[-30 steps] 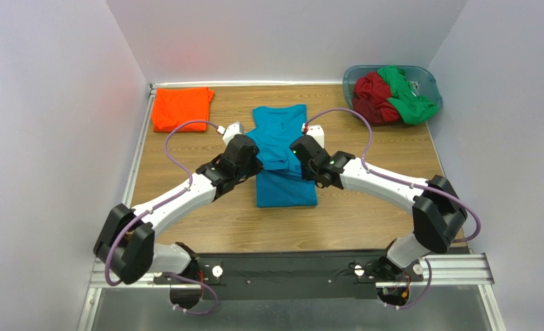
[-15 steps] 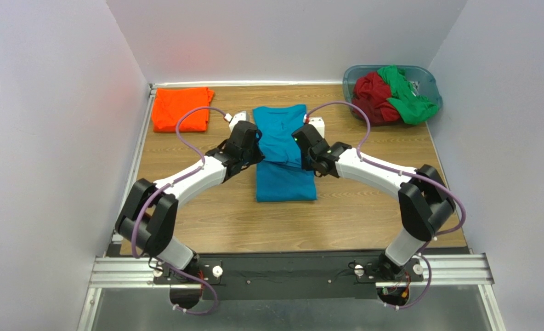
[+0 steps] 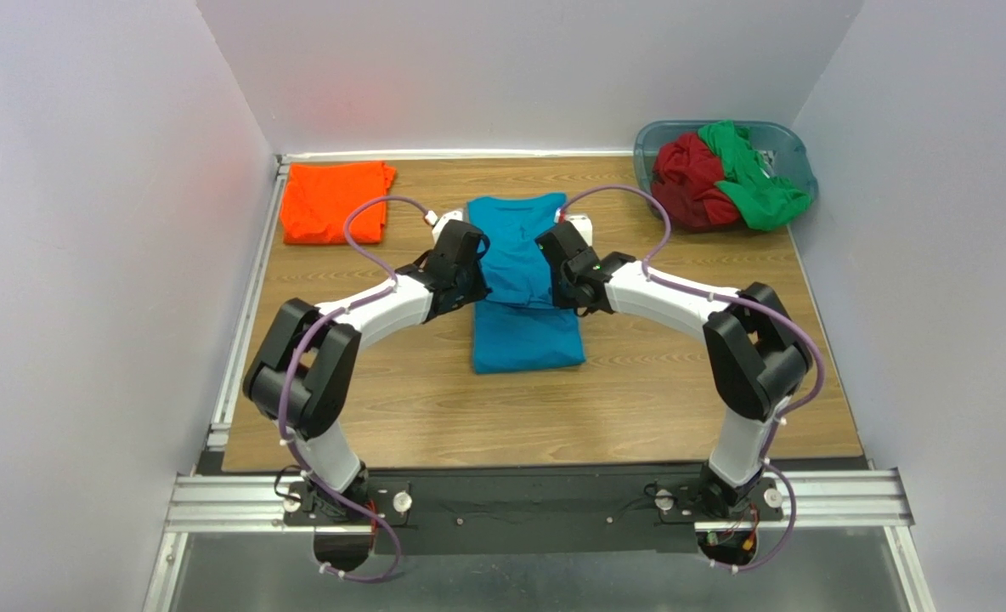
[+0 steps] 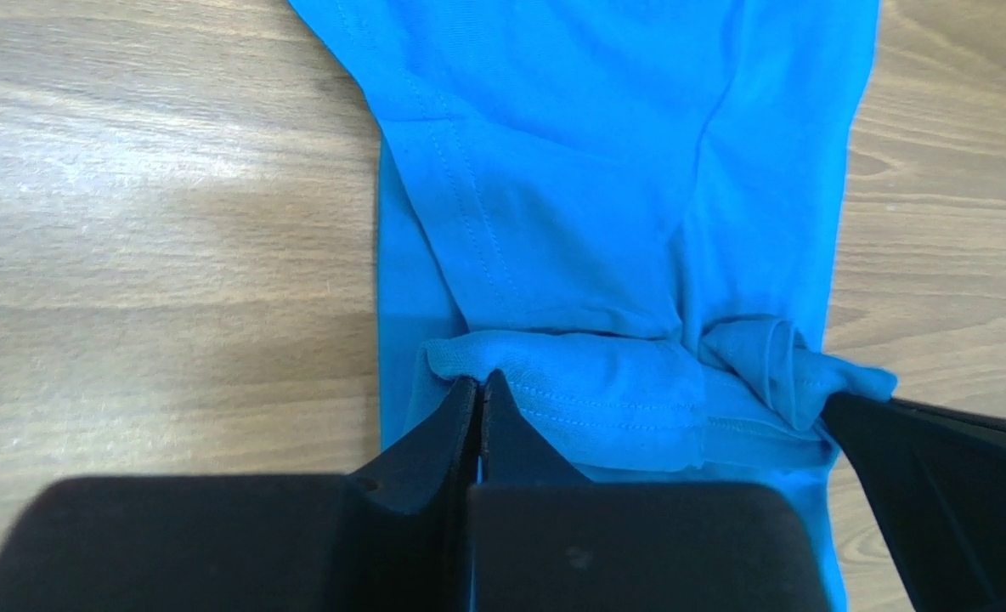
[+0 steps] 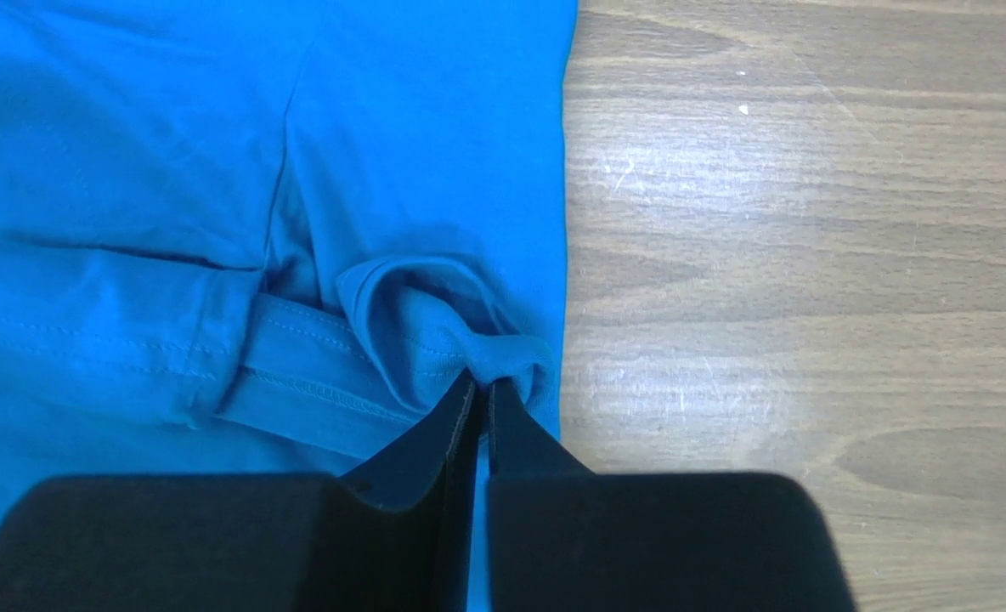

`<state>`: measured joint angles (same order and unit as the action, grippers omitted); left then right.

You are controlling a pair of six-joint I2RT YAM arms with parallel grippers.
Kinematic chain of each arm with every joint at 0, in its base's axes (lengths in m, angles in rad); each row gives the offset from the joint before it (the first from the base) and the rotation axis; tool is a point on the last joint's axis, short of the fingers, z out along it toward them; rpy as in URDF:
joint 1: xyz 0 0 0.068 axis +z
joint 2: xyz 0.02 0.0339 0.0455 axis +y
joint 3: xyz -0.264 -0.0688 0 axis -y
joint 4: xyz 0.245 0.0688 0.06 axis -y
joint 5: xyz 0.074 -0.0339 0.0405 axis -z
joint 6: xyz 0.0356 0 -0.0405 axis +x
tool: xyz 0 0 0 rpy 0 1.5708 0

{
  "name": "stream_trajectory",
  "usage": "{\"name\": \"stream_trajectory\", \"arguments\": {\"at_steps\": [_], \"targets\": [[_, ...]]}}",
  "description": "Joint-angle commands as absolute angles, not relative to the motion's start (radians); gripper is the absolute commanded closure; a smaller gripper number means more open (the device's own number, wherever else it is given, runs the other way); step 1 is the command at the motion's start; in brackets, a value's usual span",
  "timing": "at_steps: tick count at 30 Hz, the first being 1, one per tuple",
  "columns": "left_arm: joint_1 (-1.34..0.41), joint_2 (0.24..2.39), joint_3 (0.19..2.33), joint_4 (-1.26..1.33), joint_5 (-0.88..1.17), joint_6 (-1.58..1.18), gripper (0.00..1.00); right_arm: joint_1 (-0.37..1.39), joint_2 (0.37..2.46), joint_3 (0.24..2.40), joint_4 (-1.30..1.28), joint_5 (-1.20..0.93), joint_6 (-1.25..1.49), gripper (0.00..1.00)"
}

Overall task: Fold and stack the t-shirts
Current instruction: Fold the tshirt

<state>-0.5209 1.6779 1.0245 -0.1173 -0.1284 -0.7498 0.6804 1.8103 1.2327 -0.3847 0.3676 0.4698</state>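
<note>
The teal-blue t-shirt [image 3: 521,274] lies lengthwise in the middle of the table, its near part folded over toward the back. My left gripper [image 3: 470,262] is shut on the folded hem at the shirt's left edge [image 4: 559,383]. My right gripper [image 3: 557,262] is shut on the bunched hem at the shirt's right edge [image 5: 444,319]. Both hold the fold just above the shirt's middle. A folded bright orange t-shirt [image 3: 333,200] lies at the back left. The dark red t-shirt [image 3: 690,179] and green t-shirt [image 3: 751,179] lie crumpled in the tub.
The grey-blue plastic tub [image 3: 792,147] stands at the back right corner. White walls close in the wooden table [image 3: 674,383] on three sides. A metal rail runs along the near edge by the arm bases.
Both grippers have moved toward the back of the table, holding the teal-blue shirt's folded hem. The arms have stretched out further.
</note>
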Motion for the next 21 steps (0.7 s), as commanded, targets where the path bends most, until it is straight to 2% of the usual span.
{"name": "stream_trajectory", "arguments": {"at_steps": [1, 2, 4, 5, 7, 8, 9, 13, 21], "targets": [[-0.511, 1.718, 1.071, -0.106, -0.109, -0.718, 0.90, 0.660, 1.859, 1.282, -0.368, 0.359, 0.471, 0.81], [-0.509, 1.723, 1.075, -0.107, -0.110, -0.716, 0.88, 0.657, 1.865, 1.285, -0.368, 0.360, 0.474, 0.78], [-0.508, 1.727, 1.092, -0.112, -0.115, -0.715, 0.73, 0.650, 1.881, 1.302, -0.370, 0.356, 0.476, 0.56], [-0.508, 1.724, 1.097, -0.120, -0.117, -0.713, 0.58, 0.649, 1.882, 1.308, -0.370, 0.354, 0.472, 0.48], [-0.508, 1.707, 1.103, -0.124, -0.121, -0.712, 0.41, 0.649, 1.870, 1.315, -0.371, 0.344, 0.469, 0.16], [-0.508, 1.685, 1.101, -0.124, -0.121, -0.713, 0.24, 0.649, 1.862, 1.315, -0.370, 0.335, 0.466, 0.00], [-0.508, 1.674, 1.094, -0.124, -0.121, -0.715, 0.17, 0.649, 1.856, 1.313, -0.370, 0.330, 0.466, 0.00], [-0.508, 1.603, 1.045, -0.115, -0.104, -0.726, 0.06, 0.649, 1.792, 1.278, -0.370, 0.285, 0.466, 0.00], [-0.509, 1.413, 0.862, -0.086, -0.078, -0.785, 0.02, 0.649, 1.661, 1.160, -0.361, 0.092, 0.443, 0.00]]}}
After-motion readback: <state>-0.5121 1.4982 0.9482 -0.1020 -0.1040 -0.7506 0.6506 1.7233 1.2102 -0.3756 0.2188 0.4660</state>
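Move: Both grippers hold the hem of the blue t-shirt by its two corners; its landing line on the shirt is about 1 cm ahead of each and 1 cm below. From the left hand, the collar end lies some 15 cm ahead and 5 cm right, the bottom fold 11 cm back and 6 cm right. The folded orange t-shirt is about 14 cm ahead and 22 cm left of it. Both hands ease the hem about 1.5 cm forward, open wide to release it, then lift back 3–5 cm. ##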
